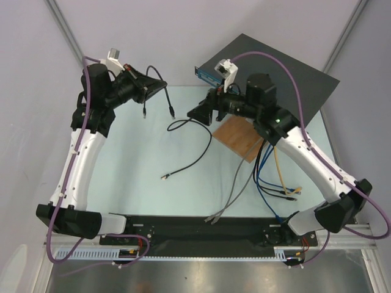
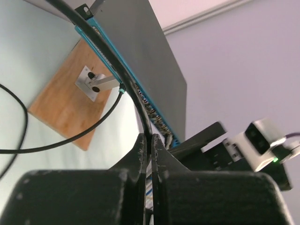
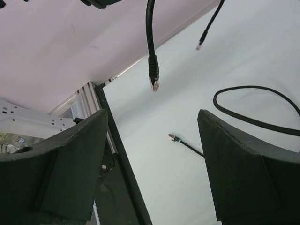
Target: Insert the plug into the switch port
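My left gripper (image 1: 160, 87) (image 2: 151, 139) is shut on a black cable (image 2: 105, 49), raised at the table's back left. The cable's plug (image 1: 173, 113) (image 3: 153, 77) hangs free below it, in the air just ahead of my right gripper (image 1: 194, 113) (image 3: 152, 115). That gripper is open with nothing between its fingers. The switch (image 1: 287, 73) is a flat black box at the back right. Its blue front face (image 1: 208, 76) (image 2: 140, 96) carries a row of small sockets. The right gripper sits just in front of that face.
A brown wooden board (image 1: 241, 139) (image 2: 61, 110) with a metal bracket (image 2: 93, 82) lies in front of the switch. Black cable loops (image 1: 189, 143) (image 3: 253, 105) across the table, with loose connectors (image 1: 164, 177) (image 3: 172, 137) on it. Several other cables (image 1: 278, 183) trail under the right arm.
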{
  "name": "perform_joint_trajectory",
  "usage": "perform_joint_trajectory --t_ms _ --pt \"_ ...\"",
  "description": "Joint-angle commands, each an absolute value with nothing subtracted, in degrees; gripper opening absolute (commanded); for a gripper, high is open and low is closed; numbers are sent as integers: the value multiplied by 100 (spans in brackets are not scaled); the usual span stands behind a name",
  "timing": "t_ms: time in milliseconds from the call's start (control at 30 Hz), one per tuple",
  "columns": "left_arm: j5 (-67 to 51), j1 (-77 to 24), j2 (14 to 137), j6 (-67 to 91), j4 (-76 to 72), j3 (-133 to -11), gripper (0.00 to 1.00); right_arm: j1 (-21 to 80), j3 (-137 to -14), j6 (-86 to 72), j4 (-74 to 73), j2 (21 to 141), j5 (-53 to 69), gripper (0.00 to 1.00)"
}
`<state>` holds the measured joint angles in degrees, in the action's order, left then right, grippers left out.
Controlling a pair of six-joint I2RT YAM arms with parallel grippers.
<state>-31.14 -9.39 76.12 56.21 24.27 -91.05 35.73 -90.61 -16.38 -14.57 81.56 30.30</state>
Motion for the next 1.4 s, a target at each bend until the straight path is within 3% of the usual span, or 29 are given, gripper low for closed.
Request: perform_joint_trajectory --t_ms 0,267,467,567,667,767,1067,1133,1167,1200,1367 --pt "-2997 -923 7594 6415 2443 -9413 0 3779 -9439 -1423 -941 8436 2496 81" --pt "-3032 -923 7646 6820 2452 -9220 0 4184 -9703 -1538 -668 9026 2637 79" --pt "-3067 -923 7699 7039 2391 -9018 0 4210 -9800 -1547 -668 9316 2760 68" --pt "-3129 -923 7717 7136 2329 -8930 0 4210 -9782 -1494 -720 9369 2821 52" --pt "-3208 -923 7726 7207 2250 -8921 1 4210 -9782 -1389 -791 9404 2821 30" --pt "-3287 -923 7717 7277 2154 -8938 2 4210 -9843 -1187 -852 9413 2970 1" --pt "-3392 -914 7506 7259 1943 -8579 5 4025 -9835 -1108 -1020 9343 3278 0" --pt "-3445 -879 7427 7190 1802 -8369 25 3999 -9826 -1081 -1019 9308 3436 0" --pt "-3480 -853 7375 7024 1515 -8237 41 3982 -9852 -1046 -1046 9299 3619 0" --pt "-3620 -809 7235 6953 1251 -8087 72 3955 -9879 -994 -1089 9290 3717 0" --pt "-4051 -449 6479 5622 -531 -7006 77 3465 -10081 -1001 -1652 9176 4803 0"
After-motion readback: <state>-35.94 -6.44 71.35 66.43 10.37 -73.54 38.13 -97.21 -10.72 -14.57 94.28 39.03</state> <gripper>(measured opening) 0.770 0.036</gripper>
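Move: The black cable hangs from the shut left fingers. Its near plug dangles about 8 cm left of the open right hand, 1 cm ahead and 3 cm lower; from the left hand it is some 4 cm back, 3 cm right and 7 cm below. The cable's other end hangs some 17 cm left of the right hand, 4 cm ahead and 7 cm lower. The switch's left front corner is roughly 20 cm straight ahead of the right hand, 15 cm lower. The right fingers close on the black plug end and pinch it, having come about 7 cm left, 4 cm down and a little forward to it; they then ease slightly back to the right, still shut, turning some 10 degrees counter-clockwise. The left hand tips down about 10 degrees while holding the cable, then opens wide, sinking about 4.5 cm in all. ##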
